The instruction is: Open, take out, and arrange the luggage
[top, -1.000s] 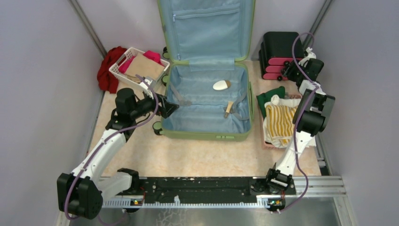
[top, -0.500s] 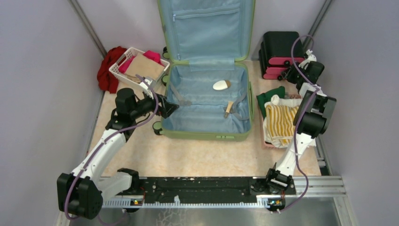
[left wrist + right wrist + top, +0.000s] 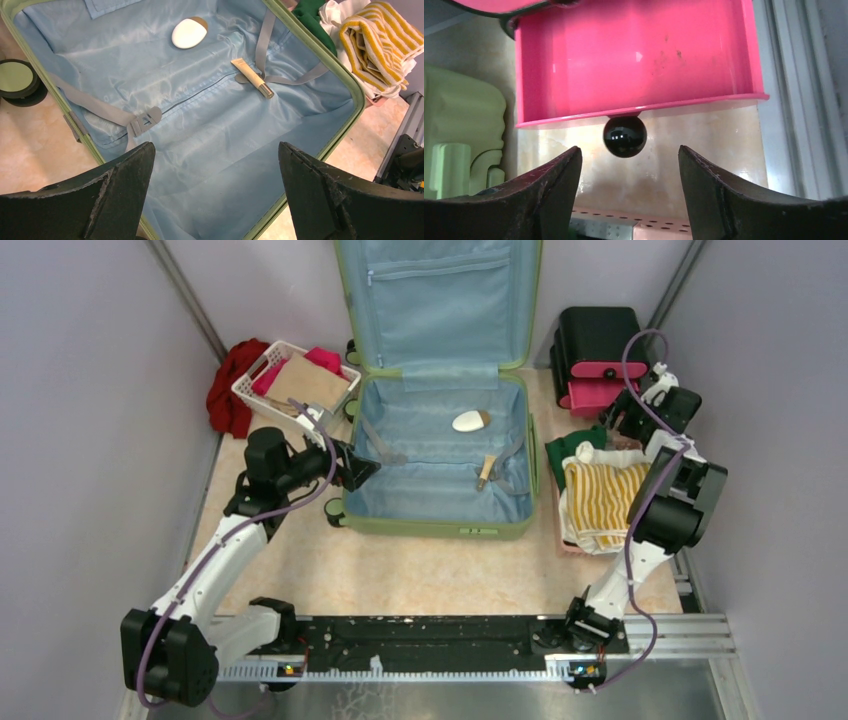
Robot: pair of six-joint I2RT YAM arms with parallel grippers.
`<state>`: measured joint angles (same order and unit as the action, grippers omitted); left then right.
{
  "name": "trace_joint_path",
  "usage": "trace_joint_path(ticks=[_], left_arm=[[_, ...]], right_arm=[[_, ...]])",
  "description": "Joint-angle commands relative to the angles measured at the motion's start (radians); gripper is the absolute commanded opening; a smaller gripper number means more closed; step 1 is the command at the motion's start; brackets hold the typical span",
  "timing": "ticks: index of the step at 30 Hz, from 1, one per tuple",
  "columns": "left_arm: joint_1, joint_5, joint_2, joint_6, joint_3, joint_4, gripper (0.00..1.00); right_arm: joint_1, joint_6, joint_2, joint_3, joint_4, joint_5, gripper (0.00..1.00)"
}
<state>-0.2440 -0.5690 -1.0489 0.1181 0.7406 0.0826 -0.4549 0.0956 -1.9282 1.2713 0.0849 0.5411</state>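
The luggage (image 3: 440,527), a light-green hard-shell suitcase, lies open in the middle with its lid upright at the back. On its blue lining (image 3: 200,125) lie a white oval thing (image 3: 468,421) and a small tube (image 3: 486,472). Both also show in the left wrist view, the oval (image 3: 189,33) and the tube (image 3: 252,78). My left gripper (image 3: 368,468) is open and empty over the suitcase's left rim. My right gripper (image 3: 620,418) is open just in front of a pulled-out pink drawer (image 3: 634,55). The drawer's black knob (image 3: 625,136) hangs between and beyond the fingertips, untouched.
The black-and-pink drawer box (image 3: 598,340) stands at the back right. Folded clothes with a yellow striped towel (image 3: 597,495) and a green cloth (image 3: 575,443) lie right of the suitcase. A pale basket (image 3: 295,380) and a red cloth (image 3: 228,385) sit at the back left.
A pink drawer has slid out of the box while my right gripper drew back toward the near right. The left arm has not moved.
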Motion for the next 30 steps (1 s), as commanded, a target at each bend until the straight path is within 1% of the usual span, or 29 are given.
trace_joint_path(ticks=[1, 4, 7, 10, 14, 21, 26, 30], left_arm=[[0.008, -0.017, 0.024, -0.004, 0.014, 0.02, 0.99], [0.008, -0.022, 0.024, -0.001, 0.014, 0.022, 0.99], [0.008, -0.026, 0.024, 0.003, 0.014, 0.023, 0.99], [0.008, -0.027, 0.025, 0.002, 0.014, 0.025, 0.99], [0.008, -0.022, 0.027, 0.0, 0.013, 0.025, 0.99], [0.008, -0.021, 0.022, -0.001, 0.013, 0.023, 0.99], [0.008, -0.019, 0.021, -0.003, 0.013, 0.023, 0.99], [0.008, -0.015, 0.022, -0.005, 0.013, 0.022, 0.99]], right_arm=[[-0.005, -0.144, 0.162, 0.025, -0.032, 0.0, 0.71], [-0.004, -0.215, 0.204, 0.04, -0.074, 0.032, 0.73], [-0.004, -0.254, 0.21, 0.09, -0.16, 0.129, 0.73], [0.006, -0.223, 0.201, 0.132, -0.209, 0.265, 0.73], [0.069, -0.195, 0.206, 0.151, -0.242, 0.338, 0.73], [0.231, -0.115, 0.227, 0.138, -0.209, 0.387, 0.73], [0.354, -0.054, 0.204, 0.147, -0.193, 0.383, 0.72], [0.445, -0.066, 0.169, 0.165, -0.226, 0.342, 0.72]])
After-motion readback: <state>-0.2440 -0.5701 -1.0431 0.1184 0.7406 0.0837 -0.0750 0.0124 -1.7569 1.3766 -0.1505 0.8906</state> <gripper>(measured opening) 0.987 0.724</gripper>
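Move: The beige tube in the suitcase lies about 38 cm to the right hand's left, 12 cm back and 6 cm lower; the white oval item is some 42 cm left, level fore and aft. The pulled-out drawer's knob stands just 2 cm ahead of the open fingers. The striped towel is about 20 cm back and 6 cm left. From the left hand, the tube is roughly 11 cm ahead, 29 cm right, 20 cm below. The right hand rises 10 cm off the drawer, then sweeps left 24 cm towards the tube, turning counter-clockwise, open. ##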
